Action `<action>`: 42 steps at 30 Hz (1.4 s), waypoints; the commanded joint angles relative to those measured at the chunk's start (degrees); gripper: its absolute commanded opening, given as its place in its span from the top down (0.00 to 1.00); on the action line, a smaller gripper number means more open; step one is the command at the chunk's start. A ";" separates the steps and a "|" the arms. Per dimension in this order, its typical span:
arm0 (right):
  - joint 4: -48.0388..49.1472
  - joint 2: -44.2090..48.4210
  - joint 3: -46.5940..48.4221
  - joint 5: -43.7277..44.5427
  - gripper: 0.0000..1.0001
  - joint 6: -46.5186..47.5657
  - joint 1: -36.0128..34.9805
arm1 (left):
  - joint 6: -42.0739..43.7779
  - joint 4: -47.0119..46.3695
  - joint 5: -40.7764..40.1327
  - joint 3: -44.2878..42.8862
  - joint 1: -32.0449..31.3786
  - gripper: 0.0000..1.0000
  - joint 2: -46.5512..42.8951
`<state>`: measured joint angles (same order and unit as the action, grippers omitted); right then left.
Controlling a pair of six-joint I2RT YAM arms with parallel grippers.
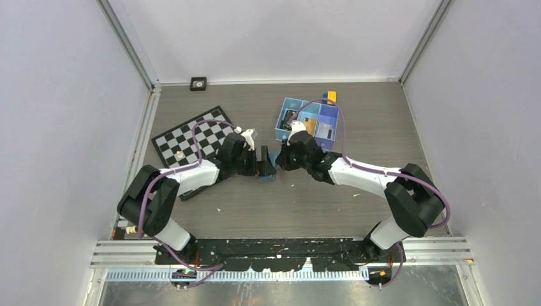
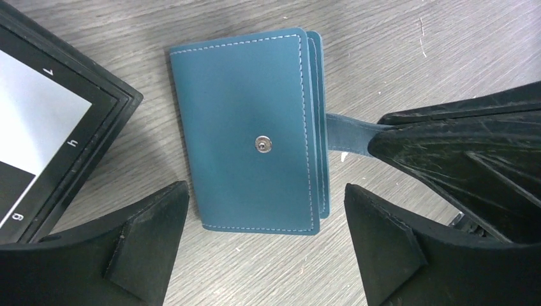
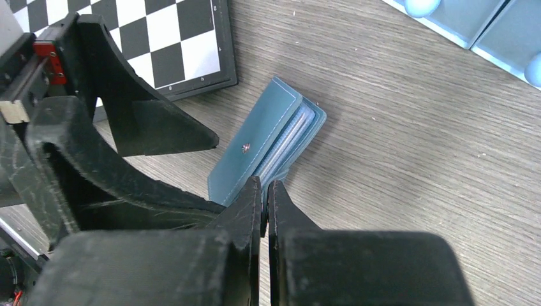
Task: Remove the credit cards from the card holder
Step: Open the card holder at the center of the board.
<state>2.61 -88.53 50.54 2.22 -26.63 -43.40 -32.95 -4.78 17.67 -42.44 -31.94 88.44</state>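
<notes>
The card holder [image 2: 255,134] is held folded shut above the wood table, its outer panel and metal snap stud facing up. Its closing strap [image 2: 348,135] runs off the right edge into my right gripper [image 3: 265,188], which is shut on it. The same card holder [image 3: 268,143] shows pale layered edges between its panels; the credit cards themselves are hidden inside. My left gripper [image 2: 265,207] hovers over the holder's near edge, open wide, one finger [image 2: 159,217] on each side and touching nothing. From above, both grippers meet at the card holder [image 1: 268,172].
A chessboard [image 1: 191,137] lies just left of the holder, its black frame [image 2: 76,127] close to my left finger. A blue three-compartment tray [image 1: 306,121] with small orange and dark items stands behind the right gripper. A small black object [image 1: 198,83] sits by the back wall.
</notes>
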 commanded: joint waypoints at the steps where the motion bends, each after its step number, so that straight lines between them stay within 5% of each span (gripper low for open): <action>1: 3.07 2.75 -0.11 0.03 1.00 0.64 -0.32 | 1.43 2.69 -2.35 -3.29 -0.58 0.12 1.15; 5: 2.02 3.14 -0.12 3.21 1.00 0.39 -0.37 | 1.37 3.56 -1.43 -4.39 -0.55 0.46 2.32; 16: -4.24 2.33 1.72 14.30 1.00 -1.20 -0.31 | -0.41 1.74 -1.86 -2.70 0.46 0.67 0.31; 25: -6.77 1.27 2.92 17.74 1.00 -1.91 -0.19 | -2.52 -1.47 1.31 -0.28 3.53 0.70 -1.73; 28: -7.81 0.83 3.30 18.97 0.99 -2.28 -0.06 | -2.55 -1.33 1.27 -0.14 3.87 0.80 -2.05; 31: -8.74 0.68 3.21 19.20 0.88 -3.97 0.80 | -2.77 -0.69 0.49 -0.02 4.46 1.00 -2.37; 39: -6.68 -1.16 1.47 5.84 0.73 -9.39 8.63 | -1.85 4.13 -1.26 -2.87 4.94 1.00 1.57; 42: -6.15 -3.31 1.44 0.76 0.57 -11.51 11.60 | -1.22 6.51 -1.32 -4.40 4.96 1.00 3.38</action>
<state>-5.80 -89.54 51.46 11.14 -33.80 -35.14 -35.55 -3.09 17.08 -44.12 -27.20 89.30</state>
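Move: The blue card holder lies between the left hand's open fingers, its middle some 3 cm below them and 1 cm to their right, level fore and aft. The right hand, already gripping the strap, has the holder about 3 cm to its left, 1 cm back and 6 cm below. The chessboard's middle is around 20 cm left and 5 cm ahead of the left hand; the divided tray sits 9 cm right and 14 cm ahead of the right hand. Right hand pulls the strap rightward and releases, travelling about 8 cm; left edges forward-left, pinching the cover. ##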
